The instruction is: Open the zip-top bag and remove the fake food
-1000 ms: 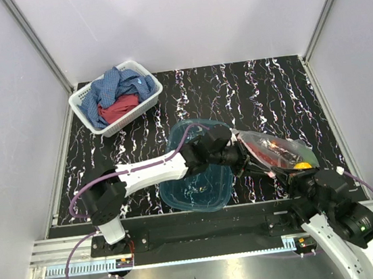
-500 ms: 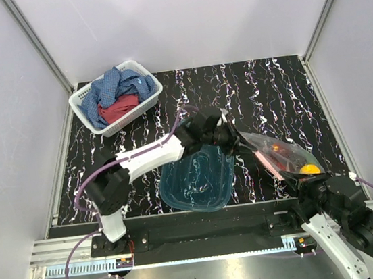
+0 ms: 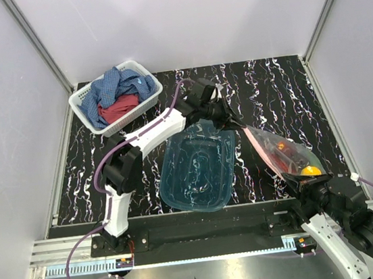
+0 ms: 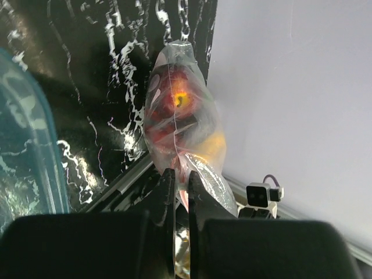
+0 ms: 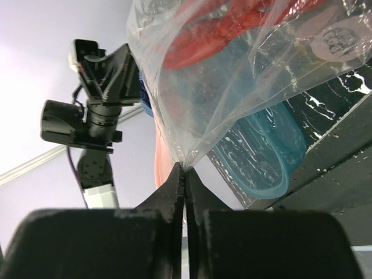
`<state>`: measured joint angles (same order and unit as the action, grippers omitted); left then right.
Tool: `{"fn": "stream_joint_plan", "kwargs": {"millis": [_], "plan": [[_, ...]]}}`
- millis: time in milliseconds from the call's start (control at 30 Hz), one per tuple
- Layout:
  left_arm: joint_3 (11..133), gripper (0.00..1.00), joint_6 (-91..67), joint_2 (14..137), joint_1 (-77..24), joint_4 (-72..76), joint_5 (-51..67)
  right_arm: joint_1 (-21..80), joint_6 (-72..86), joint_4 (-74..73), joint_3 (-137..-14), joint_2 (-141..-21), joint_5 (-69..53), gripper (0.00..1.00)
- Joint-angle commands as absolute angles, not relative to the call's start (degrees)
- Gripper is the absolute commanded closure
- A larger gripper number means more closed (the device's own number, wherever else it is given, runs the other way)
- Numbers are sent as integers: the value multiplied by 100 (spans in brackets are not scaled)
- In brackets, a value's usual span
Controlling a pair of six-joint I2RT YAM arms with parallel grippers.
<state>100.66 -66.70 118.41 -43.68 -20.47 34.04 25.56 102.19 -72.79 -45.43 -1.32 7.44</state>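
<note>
The clear zip-top bag (image 3: 280,150) hangs stretched between both grippers, right of the teal tub. My left gripper (image 3: 238,123) is shut on its far end; in the left wrist view its fingertips (image 4: 181,174) pinch the pinkish strip of the bag (image 4: 181,119). My right gripper (image 3: 300,180) is shut on the near end, its fingertips (image 5: 185,170) clamping a gathered corner of the bag (image 5: 232,75). Fake food sits inside: a yellow piece (image 3: 308,171), a dark red fruit (image 4: 180,99), and a red lobster (image 5: 221,26).
A teal translucent tub (image 3: 197,169) lies on the black marbled table between the arms. A white basket (image 3: 80,96) with blue and red cloths stands at the back left. Grey walls close in the sides and back.
The left gripper has moved away from the near edge toward the back, the right gripper has drawn back to the near right, and the bag between them has stretched out longer.
</note>
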Motion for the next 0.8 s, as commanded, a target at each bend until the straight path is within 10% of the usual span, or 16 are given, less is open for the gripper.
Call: {"fn": "stream_joint_plan", "kwargs": {"millis": [0,500,767], "plan": [[10704,100,-5978,11909,-4157,-1881,2901,2558,9836,-7628,-4781,-70,571,100],[11830,100,-5844,12085,-4104,-2153,2909,2558,9142,-7832,-4887,-97,555,100],[11295,100,-5801,11356,-4394,-2188,2743,2558,6736,-7180,-5403,-1605,53,34]]}}
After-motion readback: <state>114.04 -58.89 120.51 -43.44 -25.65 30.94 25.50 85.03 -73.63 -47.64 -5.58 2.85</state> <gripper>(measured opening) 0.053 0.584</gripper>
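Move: Both hands already pinch the mouth of the zip-top bag, the left at its far end, the right at its near end. From the left hand the bag's middle lies about 14 cm right, 11 cm back and 8 cm below; the blue bin is some 19 cm left and 15 cm back. From the right hand the bag's middle is roughly 10 cm ahead and 1 cm right, the yellow food level with it and 11 cm right. Left hand keeps its pinch, lifting the bag's far end about 5 cm; then the right opens, letting go. ##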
